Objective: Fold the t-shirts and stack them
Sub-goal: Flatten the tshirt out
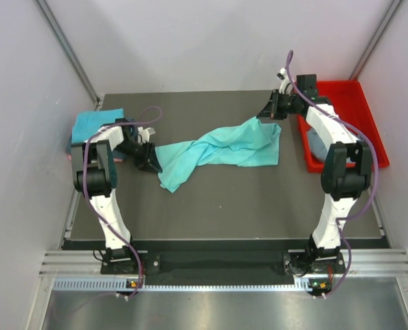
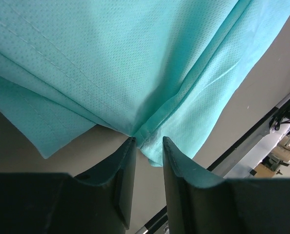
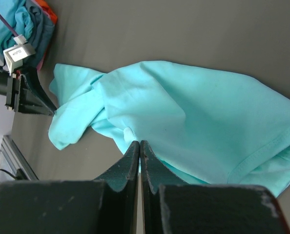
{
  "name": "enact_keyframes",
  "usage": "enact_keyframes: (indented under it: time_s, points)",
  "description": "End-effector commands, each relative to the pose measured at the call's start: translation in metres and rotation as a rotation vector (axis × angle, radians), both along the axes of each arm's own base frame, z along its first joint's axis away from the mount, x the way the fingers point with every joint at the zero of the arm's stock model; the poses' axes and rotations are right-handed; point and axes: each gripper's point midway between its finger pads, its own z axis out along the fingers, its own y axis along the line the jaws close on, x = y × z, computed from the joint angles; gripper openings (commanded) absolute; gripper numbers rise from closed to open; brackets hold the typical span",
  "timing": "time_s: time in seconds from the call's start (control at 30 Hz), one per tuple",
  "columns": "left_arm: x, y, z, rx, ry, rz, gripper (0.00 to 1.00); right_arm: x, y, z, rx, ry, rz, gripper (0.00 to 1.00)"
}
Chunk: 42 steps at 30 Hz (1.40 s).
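Note:
A turquoise t-shirt [image 1: 224, 148] lies crumpled and stretched across the middle of the dark table. My left gripper [image 1: 151, 163] is at its left end. In the left wrist view the gripper [image 2: 149, 139] is open, its jaws a little apart, with a bunched fold of the shirt [image 2: 135, 63] at their tips. My right gripper [image 1: 267, 115] is at the shirt's far right corner. In the right wrist view it [image 3: 139, 142] is shut, with a small nub of the shirt [image 3: 194, 117] pinched at its tips. A slate grey-blue t-shirt [image 1: 315, 143] lies in the red tray.
The red tray [image 1: 358, 103] stands at the back right, beside the right arm. A folded teal t-shirt [image 1: 94, 124] sits at the table's back left corner on a pink one, also seen in the right wrist view [image 3: 32, 19]. White walls close in on the table.

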Motion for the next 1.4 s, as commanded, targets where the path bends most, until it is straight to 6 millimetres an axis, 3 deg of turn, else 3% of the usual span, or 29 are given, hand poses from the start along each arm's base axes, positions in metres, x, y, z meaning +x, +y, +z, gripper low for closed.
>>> enact_keyframes:
  time_s: [0.0,0.23,0.3,0.33,0.43,0.57,0.67,0.77,0.8,0.87,0.9,0.93,1.0,1.03,1.13,1.17,1.2,1.23,1.27,1.3,1.37]
  points:
    - [-0.012,-0.006,0.002,-0.031,0.020,-0.027,0.34,0.014,-0.002,0.021,0.008,-0.078,-0.001,0.00]
    - [-0.012,-0.012,0.002,-0.032,0.015,-0.043,0.30,0.018,-0.002,0.023,0.012,-0.087,0.000,0.00]
    - [-0.011,-0.012,0.002,-0.030,0.011,-0.044,0.25,0.018,-0.002,0.023,0.012,-0.088,0.000,0.00]
    - [-0.010,-0.012,0.003,-0.031,0.007,-0.045,0.15,0.018,-0.002,0.024,0.011,-0.089,-0.001,0.00]
    - [-0.010,-0.011,0.006,-0.025,-0.004,-0.047,0.00,0.017,-0.004,0.022,0.009,-0.089,-0.002,0.00]
    - [-0.003,-0.006,0.016,0.007,-0.045,-0.051,0.00,0.022,-0.007,0.015,0.000,-0.078,-0.012,0.00]
    - [0.017,0.007,0.029,0.070,-0.119,-0.044,0.00,0.033,-0.015,0.005,-0.021,-0.077,-0.038,0.00]
    - [0.041,0.021,0.046,0.155,-0.213,-0.039,0.00,0.053,-0.025,-0.019,-0.052,-0.060,-0.062,0.00]
    - [0.051,0.024,0.055,0.172,-0.256,-0.044,0.00,0.062,-0.029,-0.038,-0.078,-0.046,-0.069,0.00]
    - [0.057,0.030,0.063,0.209,-0.286,-0.043,0.00,0.078,-0.032,-0.036,-0.102,-0.088,-0.069,0.00]
    - [0.060,0.032,0.067,0.217,-0.303,-0.048,0.00,0.086,-0.035,-0.052,-0.129,-0.082,-0.071,0.00]
    - [0.061,0.032,0.068,0.223,-0.310,-0.052,0.00,0.095,-0.037,-0.047,-0.138,-0.111,-0.077,0.00]
    - [0.059,0.033,0.068,0.237,-0.310,-0.058,0.00,0.103,-0.040,-0.058,-0.177,-0.124,-0.073,0.06]
    - [0.059,0.034,0.068,0.241,-0.309,-0.059,0.00,0.103,-0.043,-0.061,-0.190,-0.117,-0.072,0.20]
    - [0.055,0.033,0.068,0.255,-0.308,-0.067,0.00,0.098,-0.056,-0.059,-0.238,-0.113,-0.090,0.39]
    - [0.055,0.033,0.068,0.255,-0.309,-0.070,0.00,0.092,-0.060,-0.059,-0.234,-0.094,-0.097,0.39]
    - [0.054,0.032,0.068,0.254,-0.308,-0.072,0.00,0.086,-0.061,-0.044,-0.205,-0.096,-0.102,0.40]
    - [0.054,0.032,0.068,0.254,-0.308,-0.073,0.00,0.075,-0.063,-0.051,-0.187,-0.055,-0.104,0.41]
    - [0.054,0.031,0.066,0.251,-0.304,-0.074,0.00,0.071,-0.081,-0.047,-0.168,-0.039,-0.138,0.41]
    - [0.055,0.031,0.065,0.249,-0.301,-0.075,0.00,0.062,-0.080,-0.030,-0.126,-0.040,-0.133,0.41]
    - [0.056,0.029,0.064,0.241,-0.300,-0.075,0.00,0.045,-0.088,-0.030,-0.095,0.001,-0.136,0.39]
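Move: The t-shirt's left-end hem lies right at the left hand's part-open fingertips, about 1 cm back, 1 cm right and 1 cm below; the folded pile stands some 22 cm left and 12 cm ahead. The right hand already holds the shirt's far-right corner aloft; its laying spot is about 8 cm ahead, 4 cm right and 15 cm down, with the red bin some 32 cm right and 4 cm ahead of the hand. Left pinches the hem, drawing it 5 cm forward-up; right goes forward, sinks 10 cm and lets go. ##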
